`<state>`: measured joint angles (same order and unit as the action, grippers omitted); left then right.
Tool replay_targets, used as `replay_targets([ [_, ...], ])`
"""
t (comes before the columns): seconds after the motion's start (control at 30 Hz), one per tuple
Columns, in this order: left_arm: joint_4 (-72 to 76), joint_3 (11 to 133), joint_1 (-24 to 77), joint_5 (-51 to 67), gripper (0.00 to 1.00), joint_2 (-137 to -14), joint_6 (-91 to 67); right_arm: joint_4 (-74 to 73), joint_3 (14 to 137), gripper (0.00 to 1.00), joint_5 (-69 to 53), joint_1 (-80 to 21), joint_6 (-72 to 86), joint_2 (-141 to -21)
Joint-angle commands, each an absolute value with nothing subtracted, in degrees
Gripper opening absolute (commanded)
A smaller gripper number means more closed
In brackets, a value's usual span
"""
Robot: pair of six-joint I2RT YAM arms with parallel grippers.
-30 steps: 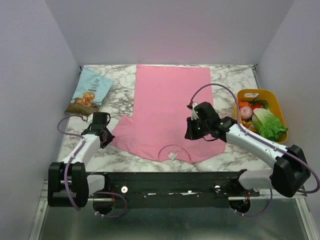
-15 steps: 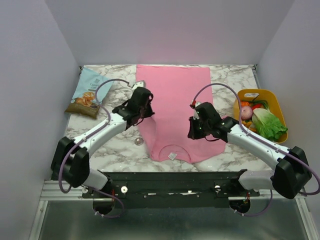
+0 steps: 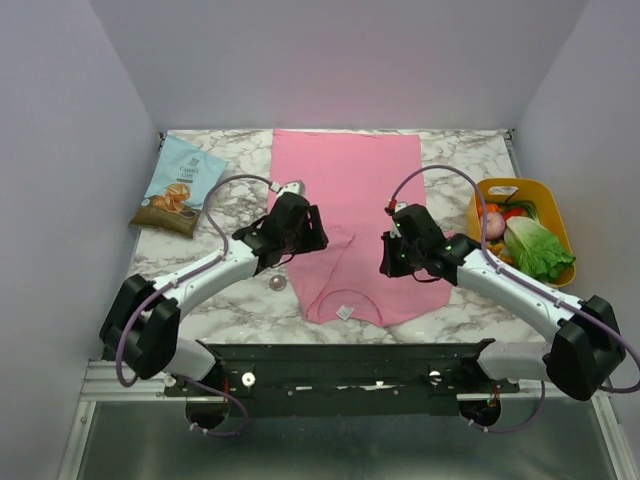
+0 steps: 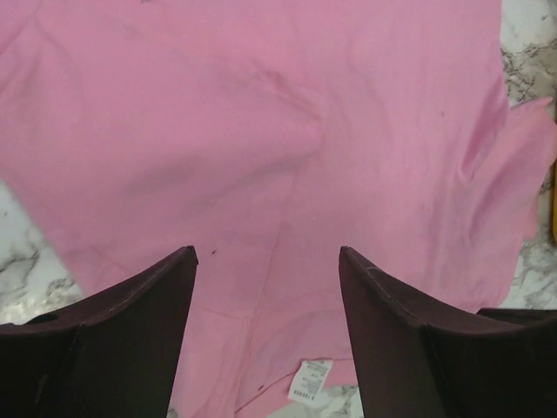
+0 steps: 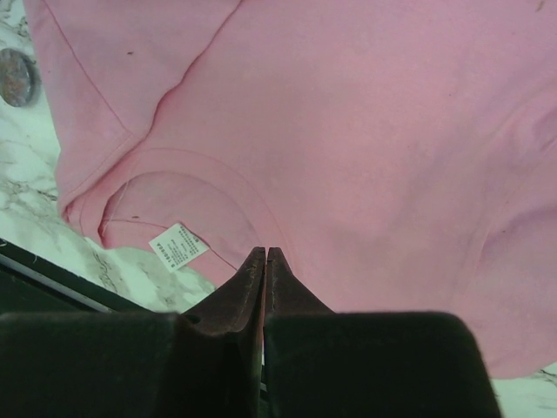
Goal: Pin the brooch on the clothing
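Note:
The pink T-shirt [image 3: 350, 200] lies flat on the marble table, neckline toward me, its left sleeve folded in over the body. Its white neck label [image 3: 345, 312] shows at the collar. The brooch [image 3: 278, 283], a small grey disc, lies on bare marble just left of the shirt; it also shows in the right wrist view [image 5: 16, 77]. My left gripper [image 3: 317, 232] hovers open and empty over the shirt's left side [image 4: 261, 131]. My right gripper [image 3: 386, 266] is shut and empty over the shirt's right side [image 5: 365, 131], near the collar.
A blue snack bag [image 3: 180, 185] lies at the back left. A yellow basket [image 3: 522, 186] with vegetables stands at the right. The black rail [image 3: 340, 365] runs along the near edge.
My left arm swept from the far left across to the shirt, carrying the left sleeve over onto the body and uncovering the brooch, and now stands open. The right arm barely moved.

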<state>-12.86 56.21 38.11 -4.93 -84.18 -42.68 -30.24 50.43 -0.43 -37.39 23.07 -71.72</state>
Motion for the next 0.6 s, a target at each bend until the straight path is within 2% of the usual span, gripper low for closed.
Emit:
replay_targets([
  [0.0,-17.83,50.37,37.88,-10.19,0.64,-76.83,-44.55,-29.89,50.10,0.10,0.35,-37.09,22.85,-73.65],
  [0.13,-17.94,42.74,37.88,-13.00,0.21,-73.13,-46.49,-29.09,50.62,0.10,-1.76,-37.09,22.41,-75.41],
  [0.23,-17.40,41.05,37.79,-14.06,0.00,-73.91,-47.46,-28.65,50.80,0.10,-2.72,-37.09,21.89,-76.55],
  [0.57,-18.89,41.75,37.71,-16.52,0.00,-84.01,-49.39,-28.65,49.48,0.10,-2.11,-37.09,21.80,-76.20],
])
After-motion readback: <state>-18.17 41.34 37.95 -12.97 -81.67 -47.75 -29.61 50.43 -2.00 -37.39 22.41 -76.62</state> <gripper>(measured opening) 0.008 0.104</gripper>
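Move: The brooch lies on the bare table about 12 cm to the left of the left hand, 5 cm back and some 12 cm below it. At the same depth, the clothing's white care label is about 13 cm back and 3 cm right of this hand, and the tip of the folded sleeve some 6 cm ahead and 5 cm right. From the right hand, the brooch is roughly 24 cm left, 1 cm ahead and 11 cm below. Fingers shutting, the left hand sinks 9 cm and swings back-left 10 cm towards the brooch; the right dips. ##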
